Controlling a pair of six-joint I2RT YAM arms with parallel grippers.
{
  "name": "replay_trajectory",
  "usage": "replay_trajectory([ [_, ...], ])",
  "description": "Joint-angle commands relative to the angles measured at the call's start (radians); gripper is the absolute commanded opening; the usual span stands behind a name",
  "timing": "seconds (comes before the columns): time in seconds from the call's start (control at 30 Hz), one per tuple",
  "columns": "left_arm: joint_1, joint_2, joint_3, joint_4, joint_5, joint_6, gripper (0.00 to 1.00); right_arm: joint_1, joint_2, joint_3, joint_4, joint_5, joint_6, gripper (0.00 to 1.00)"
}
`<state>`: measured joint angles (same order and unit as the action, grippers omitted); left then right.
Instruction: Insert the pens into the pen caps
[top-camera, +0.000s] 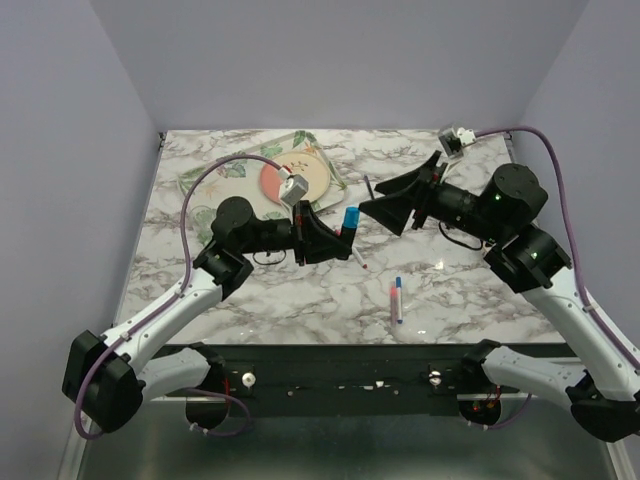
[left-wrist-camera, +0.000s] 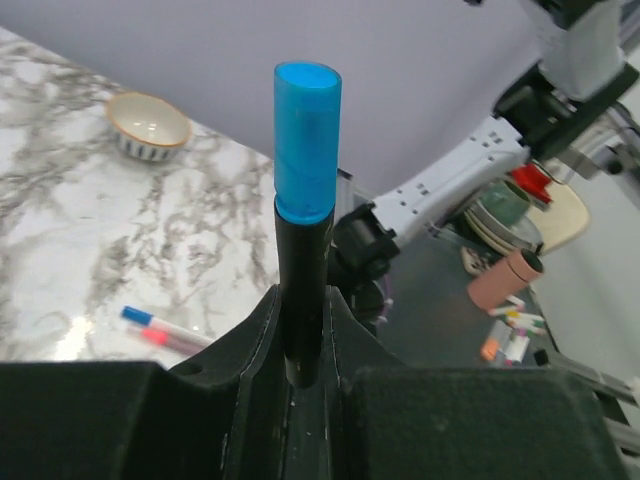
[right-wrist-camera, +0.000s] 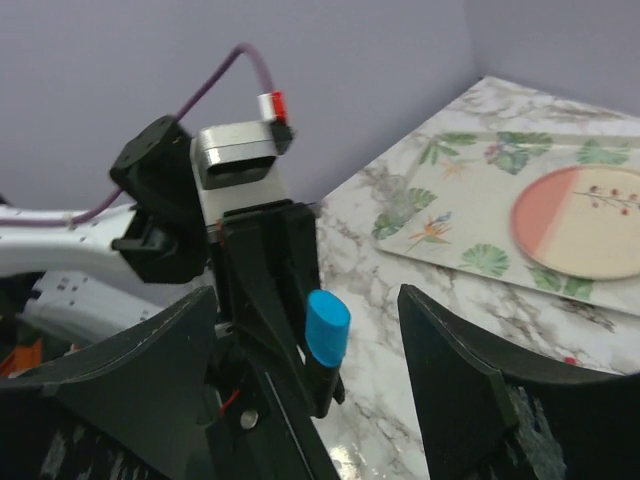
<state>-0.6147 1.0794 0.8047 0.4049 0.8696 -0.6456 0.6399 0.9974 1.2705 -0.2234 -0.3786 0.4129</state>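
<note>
My left gripper (left-wrist-camera: 305, 335) is shut on the black body of a chunky dark marker (left-wrist-camera: 303, 280), which stands upright between its fingers. A bright blue pen cap (left-wrist-camera: 307, 140) sits on the marker's top end. My right gripper (right-wrist-camera: 305, 300) is open, its fingers standing wide apart just short of the blue cap (right-wrist-camera: 327, 328) without touching it. From above, the two grippers face each other at the table's middle around the capped marker (top-camera: 350, 220). A white red-tipped pen (top-camera: 357, 260) lies just in front of the left gripper. A pink pen and a white one (top-camera: 397, 298) with a blue cap lie nearer the front.
A leaf-patterned tray (top-camera: 215, 178) with a pink-and-cream plate (top-camera: 315, 172) lies at the back left. A thin dark pen (top-camera: 367, 187) lies on the marble behind the grippers. A small bowl (left-wrist-camera: 148, 125) shows in the left wrist view.
</note>
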Motion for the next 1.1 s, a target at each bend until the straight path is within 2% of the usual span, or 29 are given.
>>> replay_trajectory([
  [0.0, 0.000, 0.016, -0.022, 0.203, 0.181, -0.123, 0.00, -0.005, 0.029, -0.010, 0.091, -0.308, -0.010, 0.80],
  [0.13, 0.000, 0.013, -0.027, 0.192, 0.180, -0.108, 0.00, -0.005, 0.061, -0.022, 0.176, -0.351, 0.032, 0.78],
  [0.73, 0.000, 0.020, -0.048, 0.227, 0.180, -0.129, 0.00, -0.005, 0.126, -0.086, 0.308, -0.413, 0.105, 0.59],
  [1.07, 0.000, 0.017, -0.056, 0.235, 0.175, -0.131, 0.00, -0.005, 0.129, -0.145, 0.361, -0.413, 0.136, 0.55],
])
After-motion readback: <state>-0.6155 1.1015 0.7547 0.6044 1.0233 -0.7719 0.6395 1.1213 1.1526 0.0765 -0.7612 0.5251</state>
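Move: The blue cap stands on top of the upright black pen in the left fingers, roughly 6 cm straight above the left hand. From the empty right hand it is some 5 cm to the left, about level in reach and about 6 cm lower. Far below the right hand, by about 40 cm, a white pen lies roughly 12 cm ahead and 9 cm to the right; a pink pen lies just left of that white pen. No clear touch on the blue cap yet: the right hand comes in above it, going left some 5 cm and back 2 to 3 cm, then sinking about 3 cm, while turning about 20 degrees counter-clockwise and partly closing its open fingers. The left hand keeps its pinch on the black pen and draws it back about 3 cm, turning some 10 degrees clockwise, then holds almost still. ##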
